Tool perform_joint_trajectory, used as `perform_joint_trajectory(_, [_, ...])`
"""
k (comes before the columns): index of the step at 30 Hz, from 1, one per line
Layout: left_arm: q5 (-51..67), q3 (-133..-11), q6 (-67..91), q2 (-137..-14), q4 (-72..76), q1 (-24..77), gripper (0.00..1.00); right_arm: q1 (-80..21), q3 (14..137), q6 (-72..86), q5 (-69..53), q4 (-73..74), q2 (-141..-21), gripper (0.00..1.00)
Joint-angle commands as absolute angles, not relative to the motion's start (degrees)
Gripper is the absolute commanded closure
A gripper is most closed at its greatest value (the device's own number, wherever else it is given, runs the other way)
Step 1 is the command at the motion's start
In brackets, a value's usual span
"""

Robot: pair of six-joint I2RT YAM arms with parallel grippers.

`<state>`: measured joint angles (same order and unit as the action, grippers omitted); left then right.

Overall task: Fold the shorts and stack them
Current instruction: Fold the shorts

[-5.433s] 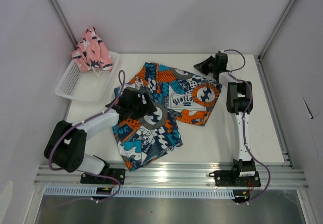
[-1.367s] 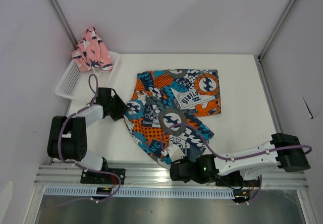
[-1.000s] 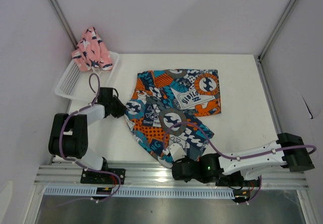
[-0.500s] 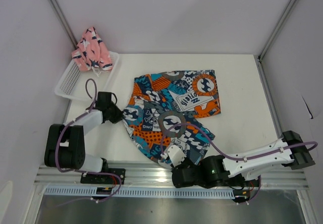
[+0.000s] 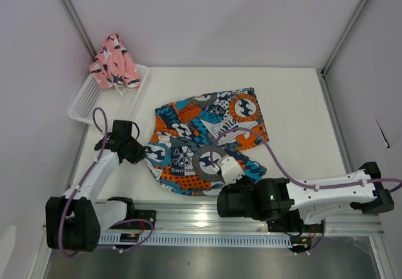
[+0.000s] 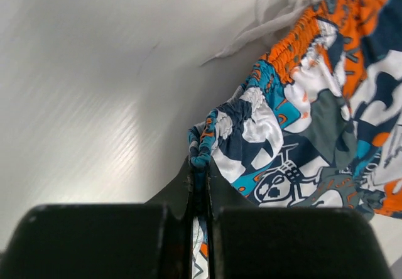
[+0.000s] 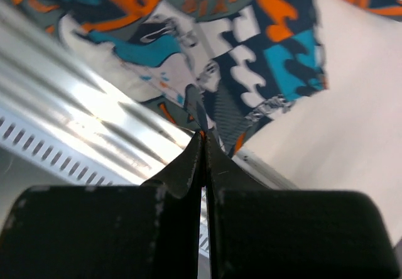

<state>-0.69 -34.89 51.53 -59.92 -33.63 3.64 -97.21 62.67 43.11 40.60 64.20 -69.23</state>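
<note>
The blue, orange, white and grey printed shorts (image 5: 207, 137) lie rumpled near the front middle of the table. My left gripper (image 5: 142, 155) is shut on the gathered waistband at their left edge; in the left wrist view the blue elastic (image 6: 202, 150) is pinched between the left gripper's (image 6: 200, 166) jaws. My right gripper (image 5: 227, 180) is shut on the shorts' near hem, which it holds up; the right wrist view shows that gripper (image 7: 202, 134) nipping a thin fold of the print (image 7: 251, 46). The pink shorts (image 5: 114, 62) sit bunched on the far rim of the basket.
A white mesh basket (image 5: 94, 103) stands at the back left. The aluminium rail (image 5: 188, 213) runs along the near edge, right under the right gripper. White walls and metal posts close in the table on both sides.
The left gripper has shut on the waistband and drawn it toward the near left. The right gripper has raised the hem and carried it farther in. The printed shorts shifted left and bunched.
</note>
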Motion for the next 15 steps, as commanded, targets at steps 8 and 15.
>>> perform_joint_trajectory(8, [-5.9,-49.39,56.16,-74.79,-52.12,3.78,1.0,-74.03,66.71,29.29,43.95,57.32,-60.38,1.0])
perform_joint_trajectory(15, [-0.53,-53.15,60.54,-75.76,-52.02,3.78,1.0,-57.41,68.38,16.45,40.88,46.42,-61.7,1.0])
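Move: Both hands still hold the gathered edge of the shorts. From the right hand, the orange circle on their flat far part lies about 30 cm ahead, 6 cm to the right and 16 cm below. The white label is some 26 cm ahead and 2 cm left, and the metal rail about 3 cm back, straight below. From the left hand, the circle lies roughly 13 cm ahead, 38 cm right. Right hand swings its held edge about 14 cm forward, rightward and up, turning clockwise; left keeps its pinch, tilting. ##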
